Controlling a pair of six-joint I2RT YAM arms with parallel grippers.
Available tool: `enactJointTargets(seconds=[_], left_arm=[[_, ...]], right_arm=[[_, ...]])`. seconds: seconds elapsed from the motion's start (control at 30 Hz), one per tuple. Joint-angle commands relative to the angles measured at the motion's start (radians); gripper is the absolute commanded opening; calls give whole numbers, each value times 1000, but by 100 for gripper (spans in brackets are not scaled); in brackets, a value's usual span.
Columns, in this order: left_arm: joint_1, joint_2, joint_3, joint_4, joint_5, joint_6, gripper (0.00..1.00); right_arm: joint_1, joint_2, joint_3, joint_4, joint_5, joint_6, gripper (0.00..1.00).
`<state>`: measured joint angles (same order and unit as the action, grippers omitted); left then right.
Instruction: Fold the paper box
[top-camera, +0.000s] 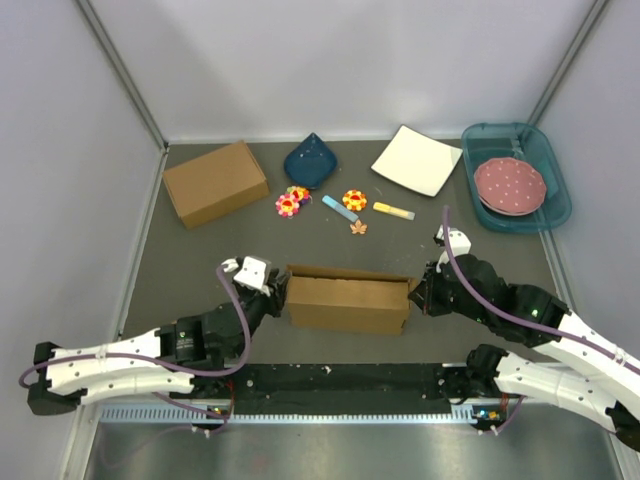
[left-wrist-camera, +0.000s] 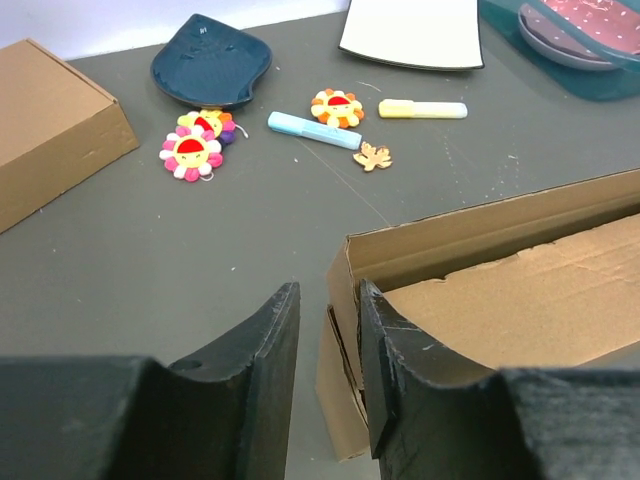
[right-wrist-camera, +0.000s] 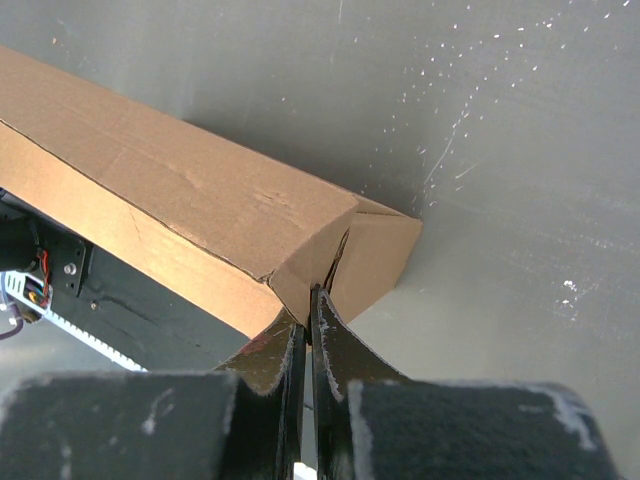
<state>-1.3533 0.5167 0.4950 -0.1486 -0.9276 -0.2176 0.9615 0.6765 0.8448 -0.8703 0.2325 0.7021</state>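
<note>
The paper box (top-camera: 348, 300) lies near the front of the table as a long shallow brown cardboard box, top still open in the left wrist view (left-wrist-camera: 520, 280). My left gripper (top-camera: 276, 290) (left-wrist-camera: 328, 300) is at its left end, closing. One finger (left-wrist-camera: 390, 360) reaches over the end wall and the other (left-wrist-camera: 268, 370) stays outside it. My right gripper (top-camera: 418, 293) (right-wrist-camera: 310, 297) is shut, its tips pressed against the seam of the box's right end (right-wrist-camera: 370, 255).
A deeper closed brown box (top-camera: 215, 183) stands back left. Behind the paper box lie a dark blue dish (top-camera: 310, 160), flower toys (top-camera: 290, 203), a blue marker (top-camera: 340, 208), a yellow marker (top-camera: 394, 210), a white plate (top-camera: 417, 160) and a teal tray (top-camera: 556, 180) holding a pink plate (top-camera: 510, 185).
</note>
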Motion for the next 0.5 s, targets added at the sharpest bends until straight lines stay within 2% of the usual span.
enactJointTargets(seconds=[0.0,0.13,0.3,0.37,0.47], left_arm=[[23,12,-15,49,47,1,34],[31,16,-19,61,61,-5,27],[29,14,-29,66,76,-29,5],[29,14,-35,70,91,-37,0],[29,14,-45,76,116,-49,0]], right_arm=[[13,18,-23,-70,-33,2,0],[14,18,-26,-70,-35,0,0],[14,20,-29,-70,-35,4,0],[14,18,-29,-72,-38,2,0],[14,15,-32,-73,-36,4,0]])
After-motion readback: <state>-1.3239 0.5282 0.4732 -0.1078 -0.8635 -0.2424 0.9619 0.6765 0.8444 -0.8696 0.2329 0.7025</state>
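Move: The paper box's left end wall is at the left hand's half-open fingers, its upper edge about 1 cm right, 1 cm ahead and 1 cm lower. On the table some 10 cm below, the leaf charm lies about 13 cm ahead and 18 cm right, the blue marker 17 cm ahead and 13 cm right. From the right hand, still shut on the box's right end, that left wall lies about 28 cm left and 3 cm ahead. The left hand eases about 1 cm right, sinking slightly, and shuts its fingers on the box's left wall edge. ##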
